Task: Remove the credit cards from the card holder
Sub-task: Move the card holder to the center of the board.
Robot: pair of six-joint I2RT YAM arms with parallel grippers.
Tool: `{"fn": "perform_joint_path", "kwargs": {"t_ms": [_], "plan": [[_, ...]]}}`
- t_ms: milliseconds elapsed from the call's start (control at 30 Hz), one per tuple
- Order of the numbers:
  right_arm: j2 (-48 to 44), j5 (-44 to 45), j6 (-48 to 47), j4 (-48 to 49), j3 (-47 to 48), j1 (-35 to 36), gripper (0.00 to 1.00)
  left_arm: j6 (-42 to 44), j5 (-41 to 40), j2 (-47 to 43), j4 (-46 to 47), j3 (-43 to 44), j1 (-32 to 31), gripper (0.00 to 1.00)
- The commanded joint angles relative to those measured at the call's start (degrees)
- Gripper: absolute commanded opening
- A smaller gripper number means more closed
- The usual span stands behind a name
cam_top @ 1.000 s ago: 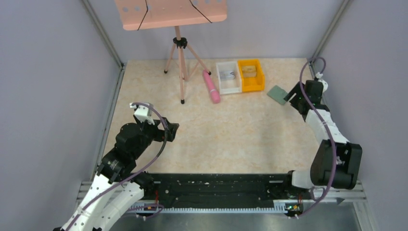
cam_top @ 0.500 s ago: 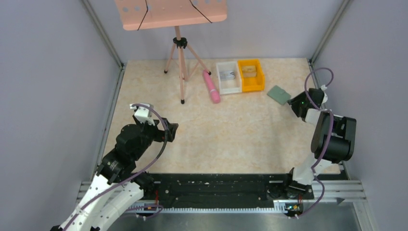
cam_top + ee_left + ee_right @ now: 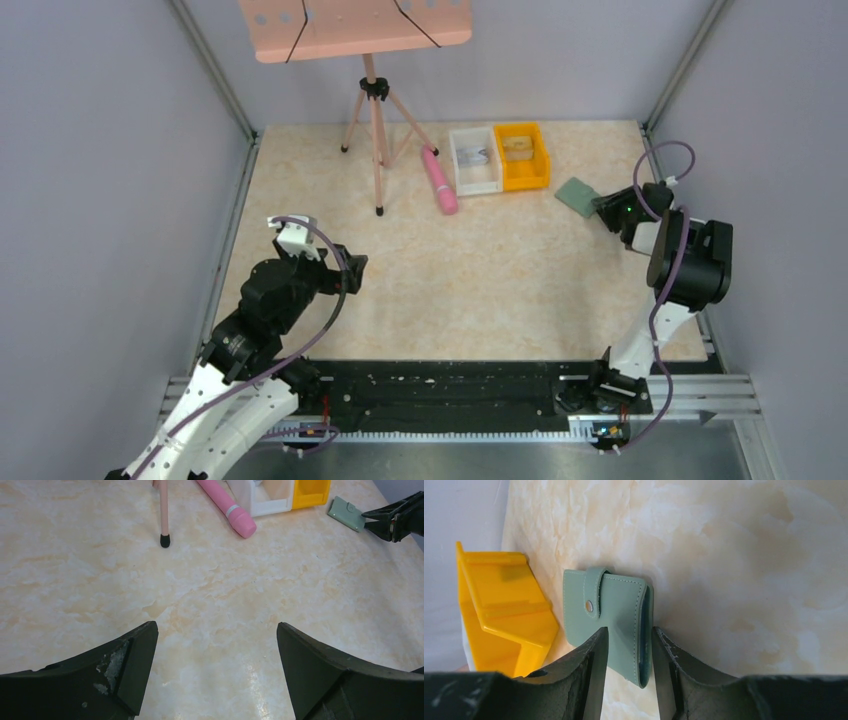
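The card holder [image 3: 578,194] is a sage-green wallet lying folded and snapped closed on the table at the far right, beside the orange bin. The credit cards are hidden inside it. My right gripper [image 3: 602,207] reaches in low from the right. In the right wrist view its jaws [image 3: 629,631] stand narrow around the card holder [image 3: 619,605], one finger over its face and the other against its blue-lined edge. The left wrist view shows the holder [image 3: 346,513] with the right gripper [image 3: 368,520] at its corner. My left gripper [image 3: 355,270] hangs open over bare table [image 3: 215,626], far from the holder.
An orange bin [image 3: 522,155] and a white bin [image 3: 475,160] stand at the back, just left of the holder. A pink cylinder [image 3: 438,180] lies next to them. A pink tripod stand [image 3: 372,120] rises at the back centre. The right wall is close behind the right arm.
The right arm folded upright and brought its gripper down low onto the holder's right edge, and its jaws narrowed around that edge. The left arm stayed still.
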Motion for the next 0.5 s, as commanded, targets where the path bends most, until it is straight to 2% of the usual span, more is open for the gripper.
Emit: {"fn": "perform_joint_path", "kwargs": {"t_ms": [0, 133, 367, 400, 467], "plan": [[2.65, -2.25, 1.94, 2.59, 0.87, -0.33, 0.37, 0.86, -1.64, -0.38, 1.08, -0.07, -0.23, 0.94], [3.56, -2.59, 2.26, 2.80, 1.12, -0.37, 0.33, 0.94, -1.85, 0.02, 1.01, -0.05, -0.25, 0.94], [3.19, -2.52, 1.52, 3.47, -0.10, -0.75, 0.03, 1.04, -1.64, 1.33, 1.11, 0.11, -0.25, 0.93], [2.89, -2.52, 1.54, 3.93, -0.67, -0.84, 0.00, 1.04, -1.57, 1.49, 1.02, 0.18, -0.22, 0.93], [2.28, -2.49, 1.65, 4.54, -1.87, -1.12, 0.00, 1.04, -1.62, 1.43, 1.08, 0.17, -0.24, 0.93]]}}
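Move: The card holder's middle is about 4 cm to the right hand's left and 2 cm farther out, some 1 cm below the hand point; its near right edge already lies between the fingertips. The yellow bin stands some 17 cm left of this hand and 16 cm ahead, and the white bin about 30 cm left and 15 cm ahead, both level with it. From the left hand the card holder is roughly 50 cm to the right, 28 cm ahead and 23 cm lower. Creeping about half a centimetre forward and left, then settling another half centimetre towards the table, the right hand stays at the card holder's near right edge with its wrist almost still. Its fingers go from well under half open to fully shut, the tips coming together on the edge to nip it. ##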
